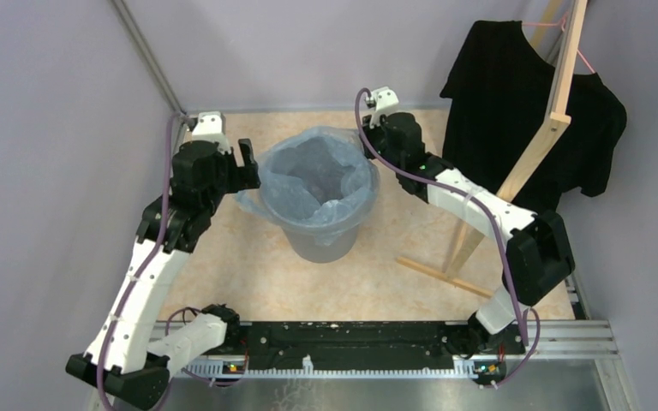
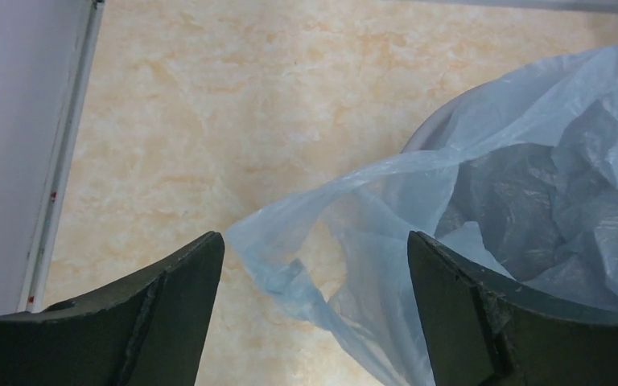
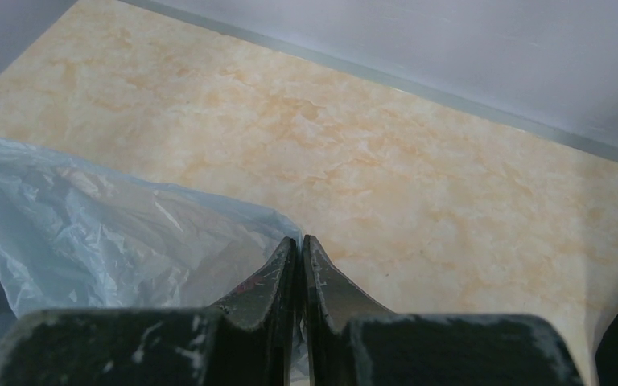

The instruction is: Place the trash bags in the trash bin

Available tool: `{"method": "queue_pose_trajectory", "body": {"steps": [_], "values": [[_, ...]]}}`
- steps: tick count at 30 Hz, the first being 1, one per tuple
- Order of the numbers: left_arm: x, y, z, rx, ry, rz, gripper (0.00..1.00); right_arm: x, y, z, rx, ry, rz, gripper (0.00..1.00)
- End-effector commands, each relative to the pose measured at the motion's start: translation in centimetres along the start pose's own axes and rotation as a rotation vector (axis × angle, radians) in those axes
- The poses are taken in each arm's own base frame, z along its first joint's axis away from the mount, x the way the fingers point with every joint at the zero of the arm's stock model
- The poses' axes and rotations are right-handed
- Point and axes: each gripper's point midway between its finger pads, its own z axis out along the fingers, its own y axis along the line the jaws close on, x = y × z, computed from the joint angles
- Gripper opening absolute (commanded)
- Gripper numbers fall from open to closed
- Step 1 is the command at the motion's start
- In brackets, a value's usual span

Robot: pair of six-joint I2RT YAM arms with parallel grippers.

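Observation:
The grey trash bin [image 1: 324, 241] stands mid-floor. A pale blue trash bag [image 1: 313, 181] lies inside it, with its film spread over the rim. A loose flap hangs outside the left rim. My left gripper [image 1: 245, 164] is open at that left rim. In the left wrist view the flap [image 2: 306, 241] hangs between the open fingers [image 2: 185, 305], not touching them, and a bit of bin rim [image 2: 433, 127] shows. My right gripper [image 1: 370, 137] is at the bin's far right rim. In the right wrist view it [image 3: 299, 241] is shut, with a strip of bag film [image 3: 113, 225] pinched between the jaws.
A black T-shirt [image 1: 523, 103] hangs on a wooden stand [image 1: 557, 120] at the right, whose base bar [image 1: 441, 274] lies on the floor beside the bin. Walls enclose the floor [image 1: 231, 274] at left, back and right.

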Motion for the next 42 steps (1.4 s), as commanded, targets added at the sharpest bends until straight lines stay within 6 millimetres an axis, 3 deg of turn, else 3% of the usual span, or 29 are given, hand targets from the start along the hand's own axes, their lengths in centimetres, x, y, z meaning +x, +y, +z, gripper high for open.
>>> {"method": "queue_pose_trajectory", "body": {"steps": [1,5,8,11,18,22,27,32,36,42], "values": [[0.1,-0.5,2.4,0.044,0.000,-0.002,0.90,-3.4,0.1,-2.1,-0.020,-0.096,0.003,0.08],[-0.2,0.4,4.3,0.049,-0.021,-0.033,0.87,-3.4,0.3,-2.3,-0.035,-0.099,0.002,0.09],[-0.3,0.6,5.4,0.055,-0.017,-0.052,0.77,-3.4,0.6,-2.2,-0.049,-0.096,0.007,0.09],[0.2,-0.5,6.1,0.121,-0.005,-0.072,0.65,-3.3,1.0,-2.2,-0.068,-0.094,0.021,0.09],[2.1,-1.4,7.7,0.165,0.045,-0.115,0.29,-3.2,1.1,-2.3,-0.073,-0.093,0.026,0.09],[2.4,-0.8,9.3,0.126,0.045,-0.135,0.02,-2.9,0.9,-2.1,-0.062,-0.090,0.025,0.09],[3.6,0.2,12.3,0.061,0.092,-0.168,0.00,-2.5,0.7,-1.8,-0.045,-0.082,0.026,0.10],[8.1,0.3,14.9,0.066,0.237,-0.211,0.00,-1.1,0.0,-1.5,-0.011,-0.052,0.019,0.12],[10.8,-0.1,14.9,0.099,0.286,-0.241,0.00,-0.3,0.0,-1.2,-0.005,-0.031,0.010,0.12],[11.8,-0.6,14.1,0.142,0.301,-0.248,0.00,-0.1,0.3,-0.9,-0.024,-0.028,0.015,0.12]]}}
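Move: The loose left corner of the trash bag juts out from the bin, about 5 cm ahead of the open left fingers, nearly centred on them and some 7 cm below. The trash bin's middle is about 4 cm ahead, 16 cm to the right and 20 cm below the left hand, its left rim only some 4 cm to the right, 4 cm ahead and 7 cm below. From the right hand, already on the bag's far-right edge, that corner lies about 25 cm left and 7 cm back, level with it. The bag's loose left corner gets pinched between the left fingertips as the left hand goes forward and down about 6 cm each, closing from nearly wide open to shut. With it held, the hand pulls down a further 12 cm or so outside the bin's left wall, first still edging forward, fingers tipping down some 20 degrees. The right hand stays almost in place at the far-right edge. ##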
